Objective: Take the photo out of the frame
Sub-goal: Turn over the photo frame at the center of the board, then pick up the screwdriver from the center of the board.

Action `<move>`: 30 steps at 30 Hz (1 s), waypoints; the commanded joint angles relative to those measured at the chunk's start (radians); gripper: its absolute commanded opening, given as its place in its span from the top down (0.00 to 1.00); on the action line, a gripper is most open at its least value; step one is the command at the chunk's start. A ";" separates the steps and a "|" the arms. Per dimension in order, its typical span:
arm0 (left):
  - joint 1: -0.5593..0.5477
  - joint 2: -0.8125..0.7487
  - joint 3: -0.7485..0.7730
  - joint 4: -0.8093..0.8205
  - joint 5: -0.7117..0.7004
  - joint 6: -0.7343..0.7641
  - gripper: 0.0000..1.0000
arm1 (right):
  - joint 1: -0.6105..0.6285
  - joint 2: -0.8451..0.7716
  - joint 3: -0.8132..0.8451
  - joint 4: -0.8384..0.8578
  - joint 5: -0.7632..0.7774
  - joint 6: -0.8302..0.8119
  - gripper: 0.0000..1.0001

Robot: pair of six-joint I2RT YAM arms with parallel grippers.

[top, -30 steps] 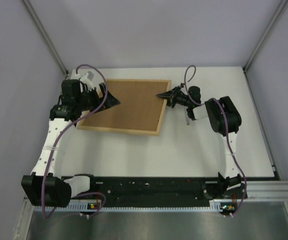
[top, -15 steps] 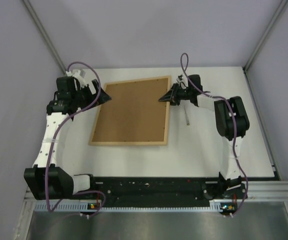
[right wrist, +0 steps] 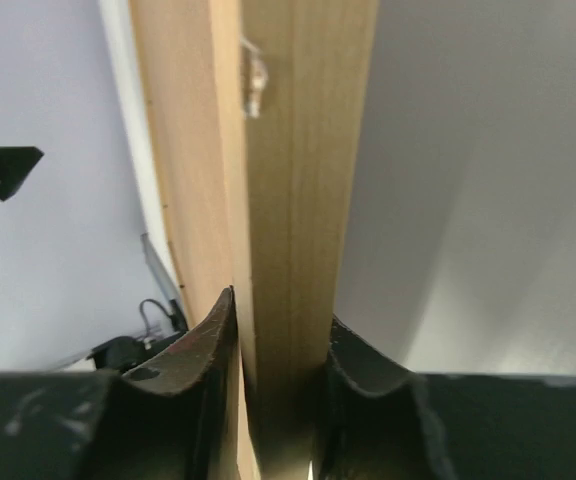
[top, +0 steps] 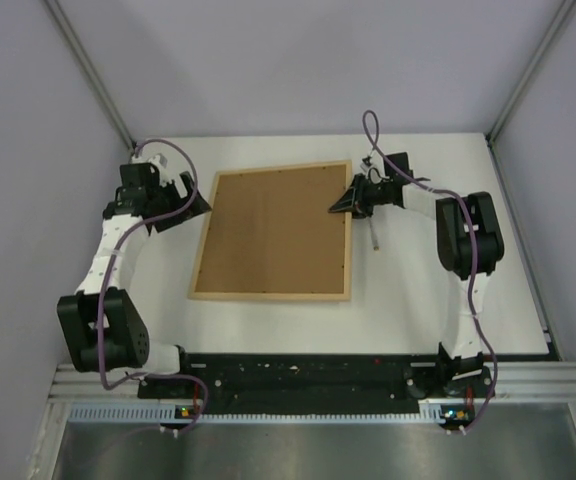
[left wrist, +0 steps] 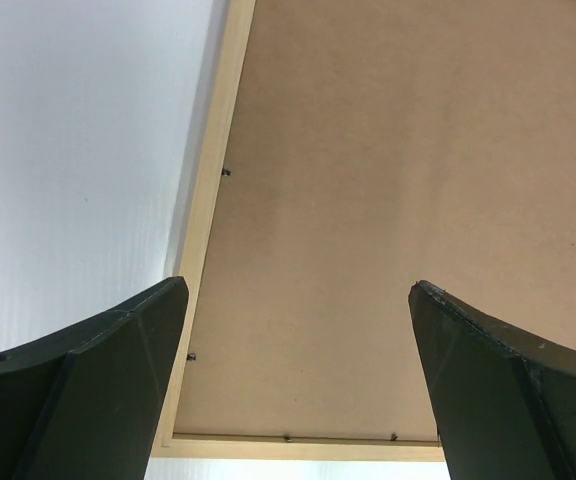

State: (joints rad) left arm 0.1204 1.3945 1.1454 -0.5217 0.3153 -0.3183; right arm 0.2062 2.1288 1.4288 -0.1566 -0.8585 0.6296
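Observation:
The frame (top: 278,232) lies on the white table with its right side held up a little, back side up, its brown fibreboard inside a light-wood rim. The photo is hidden. My right gripper (top: 345,204) is shut on the frame's right rail near the far corner; in the right wrist view the wooden rail (right wrist: 298,150) runs between the two fingers of the gripper (right wrist: 283,325). My left gripper (top: 200,205) is open just left of the frame's far left corner, holding nothing. In the left wrist view the gripper (left wrist: 298,290) frames the fibreboard back (left wrist: 388,200), with small metal tabs along the rim.
A thin grey stick (top: 373,232) lies on the table just right of the frame, below my right gripper. Pale walls close in the table on three sides. The arms' black base rail (top: 298,378) runs along the near edge.
The frame has swung round, with the right gripper on its rail, from slanted to nearly square with the table. My left gripper has drawn back left, off the frame.

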 commanded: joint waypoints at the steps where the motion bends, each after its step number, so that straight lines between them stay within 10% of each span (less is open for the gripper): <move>1: 0.007 0.038 -0.019 0.081 0.037 0.036 0.01 | -0.005 -0.041 0.021 -0.070 0.280 -0.260 0.73; 23: 0.007 0.081 -0.076 0.114 0.085 0.102 0.01 | -0.028 -0.220 0.110 -0.241 0.424 -0.474 0.02; 30: 0.007 0.074 -0.087 0.124 0.090 0.096 0.01 | -0.028 -0.397 -0.023 -0.248 0.584 -0.623 0.06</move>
State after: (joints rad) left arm 0.1234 1.4990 1.0687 -0.4503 0.3920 -0.2329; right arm 0.1864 1.8626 1.4593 -0.4088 -0.3977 0.1169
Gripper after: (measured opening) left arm 0.986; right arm 0.964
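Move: The right hand still pinches the photo frame's right bar, a few centimetres above the board; the frame's middle lies about 21 cm to its left, 7 cm back and 2 cm below. The screwdriver lies roughly 6 cm right of that hand, 7 cm back and 5 cm below. From the open left hand, the frame's middle is some 18 cm right, 6 cm back and 14 cm below. Right hand lowers the bar, opens wide, withdraws 8 cm right, then rises; left hand sinks about 5 cm. ##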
